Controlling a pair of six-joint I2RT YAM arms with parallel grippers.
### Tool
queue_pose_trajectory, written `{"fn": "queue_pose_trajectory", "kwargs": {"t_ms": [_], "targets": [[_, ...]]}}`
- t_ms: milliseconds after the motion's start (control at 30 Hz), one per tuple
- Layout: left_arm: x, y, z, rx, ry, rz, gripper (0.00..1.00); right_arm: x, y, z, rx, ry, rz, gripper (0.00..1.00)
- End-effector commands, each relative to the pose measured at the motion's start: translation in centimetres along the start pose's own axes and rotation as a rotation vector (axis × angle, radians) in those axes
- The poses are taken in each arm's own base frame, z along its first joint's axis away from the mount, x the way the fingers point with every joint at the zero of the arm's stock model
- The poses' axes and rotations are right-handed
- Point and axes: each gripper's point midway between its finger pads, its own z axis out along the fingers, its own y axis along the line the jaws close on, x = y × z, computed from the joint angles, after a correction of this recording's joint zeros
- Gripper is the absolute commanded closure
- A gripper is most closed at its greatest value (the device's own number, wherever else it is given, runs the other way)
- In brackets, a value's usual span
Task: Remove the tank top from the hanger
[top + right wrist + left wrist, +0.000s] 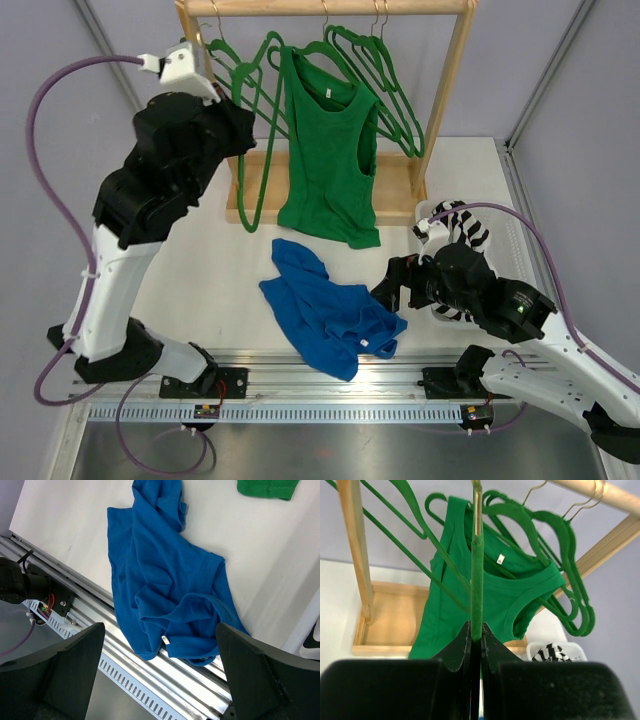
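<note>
A green tank top (328,150) hangs on a green hanger from the wooden rack's rail (330,6). It also shows in the left wrist view (470,605), and its hem in the right wrist view (267,487). My left gripper (476,635) is raised at the rack's left side and is shut on the thin arm of a green hanger (477,580) in front of the tank top. I cannot tell whether that hanger carries it. My right gripper (160,630) is open and empty, well above a crumpled blue garment (160,580).
Several empty green hangers (385,80) hang either side of the tank top. The rack's wooden base (250,190) lies behind. The blue garment (325,310) spills over the table's front rail. A white basket with striped cloth (455,225) stands at the right.
</note>
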Motion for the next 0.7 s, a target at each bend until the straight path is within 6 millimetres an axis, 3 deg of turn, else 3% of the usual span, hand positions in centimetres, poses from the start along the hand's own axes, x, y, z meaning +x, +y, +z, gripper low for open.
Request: {"fn": "queue_pose_trajectory", "kwargs": {"t_ms": [0, 33, 67, 167, 300, 533, 667], "targets": [[-1.1, 0.3, -0.1, -0.096, -0.017, -0.002, 1.0, -1.0, 0.1, 0.1, 0.0, -0.046, 0.003, 0.0], [-0.2, -0.3, 1.3, -0.109, 0.004, 0.024, 1.0, -0.9, 0.1, 0.1, 0.001, -0.045, 0.005, 0.01], [-1.5, -0.9, 1.3, -0.096, -0.025, 0.008, 1.0, -0.9, 0.1, 0.1, 0.0, -0.044, 0.005, 0.01], [0.1, -1.3, 4.3, -0.14, -0.001, 0.055, 1.0, -1.0, 0.2, 0.0, -0.002, -0.042, 0.005, 0.0], [0.4, -0.2, 6.4, -0.246, -0.043, 0.094, 1.0, -1.0, 0.3, -0.1, -0.013, -0.044, 0.005, 0.0], [0.9, 4.0, 6.5, -0.484, -0.075, 0.194, 1.0, 0.1, 0.6, 0.8, -0.038, -0.003, 0.006, 0.01], [1.4, 4.8, 6.7, -0.501, -0.039, 0.217, 1.0, 0.1, 0.8, 1.2, -0.045, -0.001, 0.0, 0.01]]}}
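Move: The free stretch of rail that the empty green hanger is being carried to lies about 14 cm straight ahead of the left hand and some 4 cm higher. The other empty hanger hangs about 12 cm ahead, 3 cm to the left and 8 cm lower. The green tank top hangs about 13 cm ahead, 13 cm to the right and 15 cm lower. From the right hand, that stretch of rail is roughly 30 cm ahead, 27 cm left and 30 cm up. The empty green hanger, still pinched at its neck by the left fingers, goes forward about 8 cm towards the rail, between the other empty hanger and the green tank top. The hand veers some 4 cm right, then swings back left while sinking about 6 cm, turning some 20 degrees counter-clockwise and rolling its left side up. ##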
